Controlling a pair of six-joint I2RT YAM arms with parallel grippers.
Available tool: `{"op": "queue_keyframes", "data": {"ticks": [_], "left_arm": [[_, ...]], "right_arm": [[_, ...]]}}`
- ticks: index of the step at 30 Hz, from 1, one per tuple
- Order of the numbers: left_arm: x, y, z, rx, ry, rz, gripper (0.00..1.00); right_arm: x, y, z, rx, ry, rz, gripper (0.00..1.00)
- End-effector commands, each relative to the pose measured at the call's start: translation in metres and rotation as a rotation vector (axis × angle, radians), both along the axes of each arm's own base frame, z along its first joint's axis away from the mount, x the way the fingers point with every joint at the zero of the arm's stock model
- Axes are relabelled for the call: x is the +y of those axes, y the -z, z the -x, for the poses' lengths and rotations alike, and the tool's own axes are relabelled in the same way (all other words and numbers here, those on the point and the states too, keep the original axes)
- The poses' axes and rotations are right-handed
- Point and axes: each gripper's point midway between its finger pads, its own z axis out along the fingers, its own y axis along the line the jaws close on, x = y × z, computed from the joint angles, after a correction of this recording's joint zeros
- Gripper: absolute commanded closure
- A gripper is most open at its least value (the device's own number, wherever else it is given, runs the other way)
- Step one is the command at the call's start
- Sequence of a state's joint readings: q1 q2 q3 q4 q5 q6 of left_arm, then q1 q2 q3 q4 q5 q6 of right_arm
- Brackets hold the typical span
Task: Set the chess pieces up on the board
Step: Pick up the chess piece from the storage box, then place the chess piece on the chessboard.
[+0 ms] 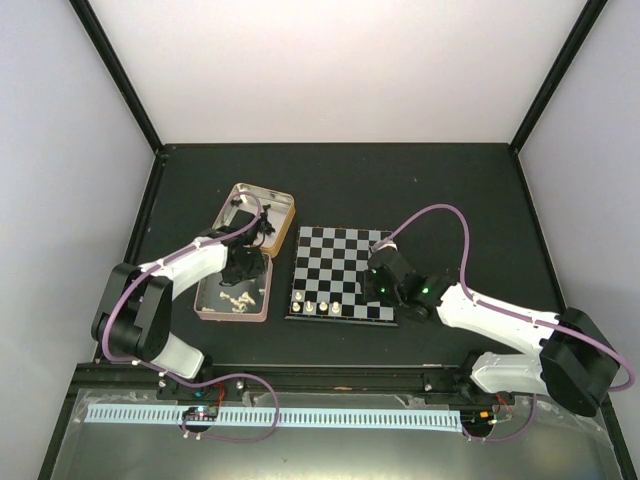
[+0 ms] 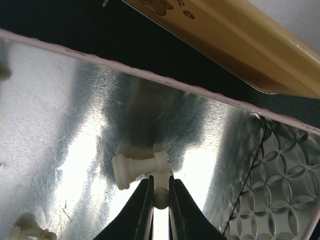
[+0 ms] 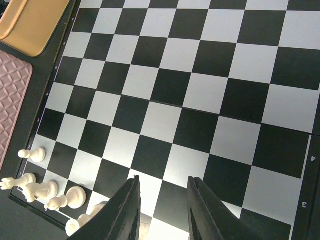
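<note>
My left gripper (image 2: 160, 179) reaches into the pink-rimmed tin (image 2: 150, 76) and is shut on a cream-white chess piece (image 2: 161, 192). A second white piece (image 2: 134, 168) lies on its side just beyond the fingertips, touching the held one. From above, the left gripper (image 1: 243, 268) sits over that tin (image 1: 230, 316), left of the board (image 1: 345, 262). My right gripper (image 3: 162, 182) hangs open over the board's (image 3: 165, 95) near squares with nothing between its fingers. Several white pieces (image 3: 40, 189) stand in the board's near-left corner (image 1: 315, 304).
More white pieces (image 1: 238, 298) lie loose in the pink tin. A gold tin (image 1: 262, 191) with black pieces (image 1: 262, 232) lies just behind it. The gold tin's wall (image 2: 240, 35) passes close above my left gripper. The right arm (image 1: 500, 320) stretches from the near right.
</note>
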State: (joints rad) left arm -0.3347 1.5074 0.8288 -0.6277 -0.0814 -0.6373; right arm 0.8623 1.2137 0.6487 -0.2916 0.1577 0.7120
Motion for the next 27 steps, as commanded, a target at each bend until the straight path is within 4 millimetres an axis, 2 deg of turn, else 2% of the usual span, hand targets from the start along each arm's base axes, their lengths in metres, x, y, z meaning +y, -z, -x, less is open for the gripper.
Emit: {"op": "queue_keyframes", "data": {"ticks": [1,7,14,21,27], "left_arm": [[-0.002,-0.007,-0.006,-0.022,0.018,0.013,0.95],[-0.007,-0.029,0.001,-0.040,0.052,0.035,0.95],[-0.034,-0.067,0.002,-0.096,0.108,0.114,0.95],[-0.096,-0.093,0.011,-0.122,0.276,0.204,0.95],[-0.142,-0.077,0.026,-0.031,0.438,0.186,0.95]], "right_arm": [[0.005,-0.013,-0.009,-0.043,0.005,-0.019,0.73],[0.003,-0.014,-0.009,-0.047,0.025,-0.040,0.73],[0.005,-0.016,-0.009,-0.050,0.024,-0.060,0.74],[-0.003,-0.016,-0.009,-0.068,0.058,-0.062,0.74],[-0.006,-0.015,-0.009,-0.072,0.072,-0.060,0.74]]}}
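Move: The white pawn already pinched in the left fingers is bound for the free square next to the standing pawn, about 16 cm to the right, 5 cm back and roughly 1 cm lower. That standing pawn is some 13 cm right and 5 cm back, the knight 16 cm right and 8 cm back. A lying pawn rests in the box, 2 cm left and 1 cm ahead. For the right hand, the square is about 17 cm left, 1 cm ahead, 7 cm below. Keeping its pinch on the pawn's head, the left hand lifts the pawn almost straight up out of the storage box, then swings right over the box's side wall towards the free square, still rising: some 8 cm up and 12 cm to the right in all. The wrist turns clockwise by about 20 degrees and leans a little, its fingertips swinging to the right. ##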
